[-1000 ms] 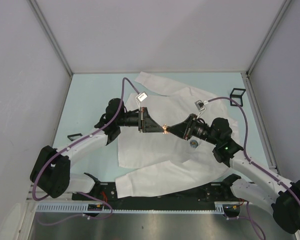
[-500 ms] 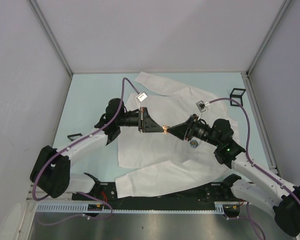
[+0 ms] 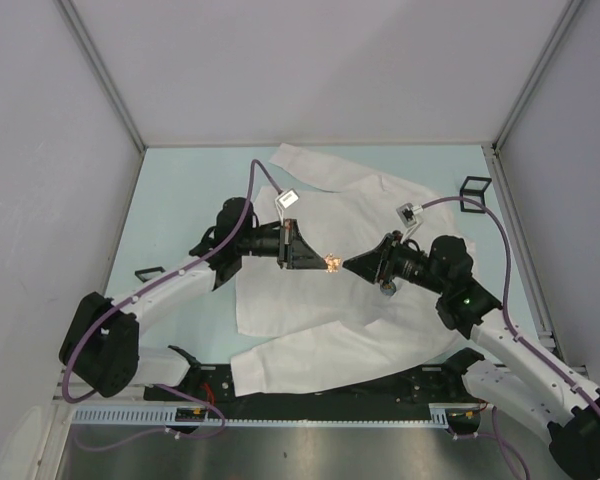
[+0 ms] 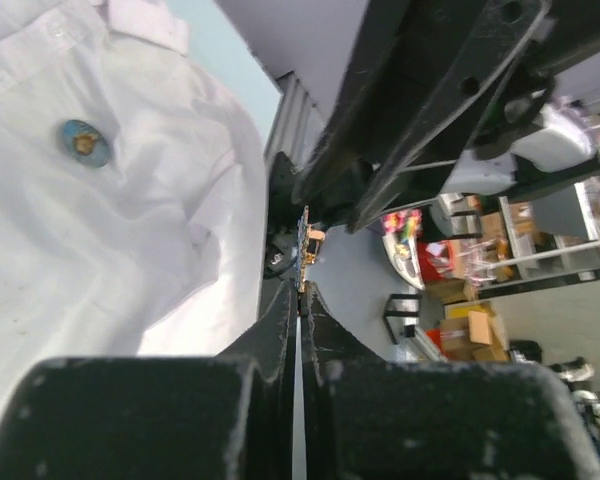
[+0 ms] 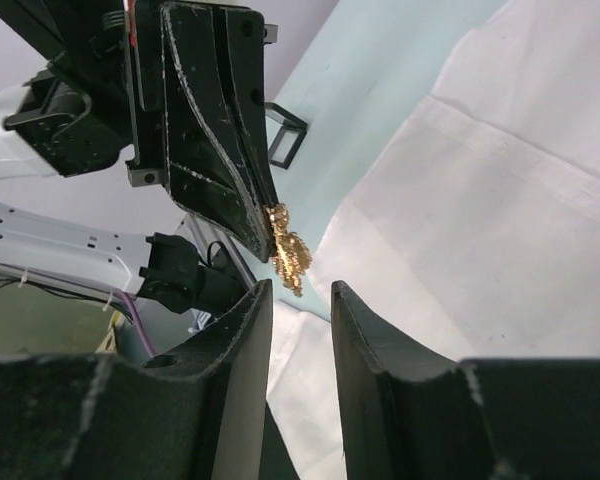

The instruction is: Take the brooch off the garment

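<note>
The white shirt [image 3: 300, 300] lies spread on the table; it also shows in the left wrist view [image 4: 80, 250] and the right wrist view [image 5: 500, 200]. My left gripper [image 3: 323, 262] is shut on a small gold brooch [image 3: 332, 262], held at its fingertips above the shirt's middle. The brooch shows in the left wrist view [image 4: 308, 240] past my left gripper [image 4: 301, 287], and in the right wrist view [image 5: 288, 250]. My right gripper [image 3: 348, 264] is open and empty, its tips [image 5: 300, 285] just short of the brooch, not touching it.
A round blue badge [image 3: 387, 288] sits on the shirt under my right wrist; it also shows in the left wrist view [image 4: 83, 142]. Small black frames stand at the right back [image 3: 474, 190] and the left [image 3: 148, 272]. Grey walls enclose the table.
My right gripper has let go and drawn back to the right, away from the brooch. My left gripper keeps the brooch and has hardly moved.
</note>
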`<state>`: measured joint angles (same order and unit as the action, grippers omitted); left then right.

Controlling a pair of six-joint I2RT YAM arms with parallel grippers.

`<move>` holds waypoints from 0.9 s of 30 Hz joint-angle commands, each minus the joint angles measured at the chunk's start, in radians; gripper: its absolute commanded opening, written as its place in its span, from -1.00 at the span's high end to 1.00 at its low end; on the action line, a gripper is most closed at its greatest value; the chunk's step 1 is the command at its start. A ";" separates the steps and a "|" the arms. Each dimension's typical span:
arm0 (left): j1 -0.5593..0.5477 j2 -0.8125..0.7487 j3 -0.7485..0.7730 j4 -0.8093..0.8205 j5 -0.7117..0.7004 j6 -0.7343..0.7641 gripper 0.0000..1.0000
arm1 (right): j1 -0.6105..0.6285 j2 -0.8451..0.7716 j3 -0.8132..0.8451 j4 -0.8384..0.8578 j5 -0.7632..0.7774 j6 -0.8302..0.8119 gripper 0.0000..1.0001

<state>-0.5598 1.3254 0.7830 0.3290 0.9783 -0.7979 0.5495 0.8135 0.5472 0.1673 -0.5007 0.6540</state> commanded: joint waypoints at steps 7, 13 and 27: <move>-0.123 -0.149 0.162 -0.468 -0.440 0.403 1.00 | 0.003 0.012 0.149 -0.293 0.206 0.018 0.29; -0.195 -0.149 0.220 -0.640 -0.794 0.505 0.99 | 0.000 -0.010 0.163 -0.359 0.254 0.003 0.26; -0.028 -0.264 0.119 -1.212 -1.603 -0.012 0.99 | -0.106 -0.013 0.168 -0.416 0.144 -0.057 0.23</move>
<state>-0.7120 1.1439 0.9611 -0.6888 -0.4400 -0.5941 0.4675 0.7830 0.6704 -0.2615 -0.2924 0.6197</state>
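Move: The left hand, already holding the brooch out over the garment, has bare table beyond the garment's left edge some 30 cm to its left, level ahead and about 22 cm below. The black stand sits about 10 cm farther left than that spot, also level ahead. For the right hand, the held brooch is about 3 cm to its left at its own height; the round brooch on the garment lies about 13 cm to its right, level ahead and 23 cm below. Leftwards, slowly at first and then in a quickening swing, the left arm carries the brooch about 16 cm towards the garment's left edge, also forward and sinking, while its wrist turns some 80 degrees from pointing right to pointing forward and down; the shut fingers keep their pinch. The right hand, already open, backs off about 5 cm to the right and a little down, turning clockwise. ##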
